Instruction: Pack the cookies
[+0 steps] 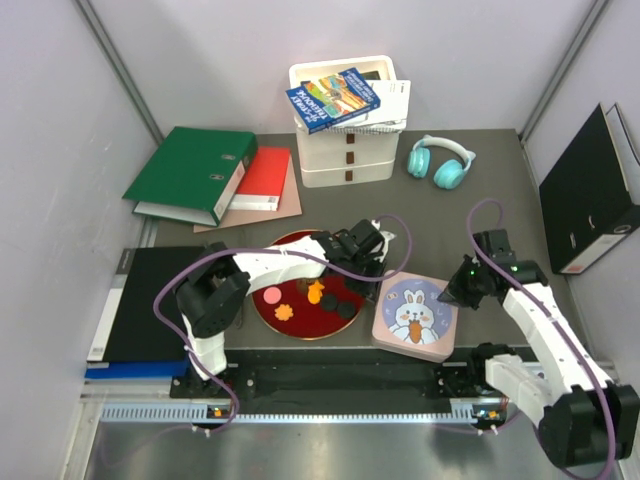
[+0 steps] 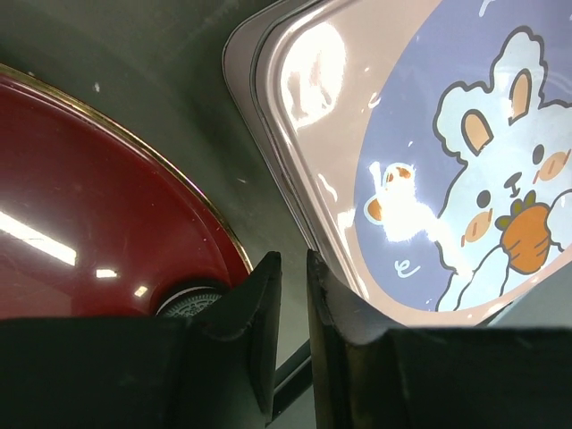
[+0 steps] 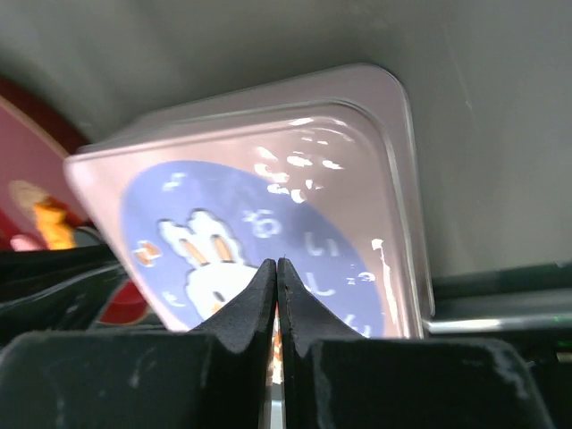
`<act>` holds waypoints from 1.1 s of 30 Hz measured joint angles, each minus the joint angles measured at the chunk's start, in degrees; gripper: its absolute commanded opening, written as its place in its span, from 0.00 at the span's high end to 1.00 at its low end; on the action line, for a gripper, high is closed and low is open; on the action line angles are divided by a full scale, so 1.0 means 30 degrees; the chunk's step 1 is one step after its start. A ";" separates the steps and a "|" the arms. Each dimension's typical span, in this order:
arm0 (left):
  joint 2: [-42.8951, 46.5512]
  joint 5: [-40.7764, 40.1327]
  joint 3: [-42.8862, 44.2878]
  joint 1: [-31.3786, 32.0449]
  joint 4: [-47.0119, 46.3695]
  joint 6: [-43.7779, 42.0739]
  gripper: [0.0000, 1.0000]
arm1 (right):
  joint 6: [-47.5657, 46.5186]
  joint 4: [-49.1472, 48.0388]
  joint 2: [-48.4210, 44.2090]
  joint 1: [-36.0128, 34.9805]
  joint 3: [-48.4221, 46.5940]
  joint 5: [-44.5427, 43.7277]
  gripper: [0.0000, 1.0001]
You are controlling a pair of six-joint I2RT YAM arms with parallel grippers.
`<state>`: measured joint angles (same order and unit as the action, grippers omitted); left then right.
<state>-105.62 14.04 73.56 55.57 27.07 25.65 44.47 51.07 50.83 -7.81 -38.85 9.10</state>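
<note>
Several cookies lie on a round red plate (image 1: 300, 262): a pink one (image 1: 270, 295), an orange flower (image 1: 284, 313), another orange one (image 1: 316, 291) and dark ones (image 1: 345, 305). To the plate's right sits a pink tin (image 1: 415, 318) with its bunny lid on. My left gripper (image 1: 374, 272) hovers over the gap between plate and tin, jaws a narrow slit apart and holding nothing. In the left wrist view a dark cookie (image 2: 192, 302) shows beside the gripper (image 2: 292, 259). My right gripper (image 1: 452, 293) is shut and empty at the tin's right edge, above the lid (image 3: 295, 179) in its wrist view (image 3: 276, 264).
A green binder (image 1: 190, 172) and a red folder (image 1: 263, 178) lie at the back left. A white drawer unit (image 1: 348, 150) topped with books stands at the back, with teal headphones (image 1: 440, 162) beside it. A black binder (image 1: 590, 190) is at the right and a black folder (image 1: 150, 300) at the left.
</note>
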 measured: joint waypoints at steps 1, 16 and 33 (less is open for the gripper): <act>0.0007 -0.0051 0.0058 0.0000 0.0044 -0.0044 0.77 | 0.0044 0.0240 0.0423 0.0000 0.0146 -0.0022 1.00; 0.0007 -0.1319 0.0546 -0.0189 0.0765 -0.0328 0.53 | 0.0612 0.0495 0.1676 0.0000 0.0459 -0.0379 1.00; 0.2324 0.1566 0.1326 0.1581 -0.0495 -0.2382 0.53 | 0.0903 0.0342 0.1661 0.0000 0.0554 -0.0335 1.00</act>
<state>-98.65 18.74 77.54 60.31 25.58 18.50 47.18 52.10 55.81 -7.81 -37.19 8.10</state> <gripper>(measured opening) 0.483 0.004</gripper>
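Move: The lid's middle lies some 9 cm right of the left hand and about 3 cm back, roughly level in height. From that hand, the dark cookie is 5 cm left, 3 cm back and slightly below; the red plate's middle is 12 cm left, 2 cm ahead. For the right hand, the lid's middle is about 6 cm left, 3 cm back and 3 cm below. Shut right fingers press down 2.5 cm onto the lid; left hand opens wider, lifts 8 cm, then swings right over it. ##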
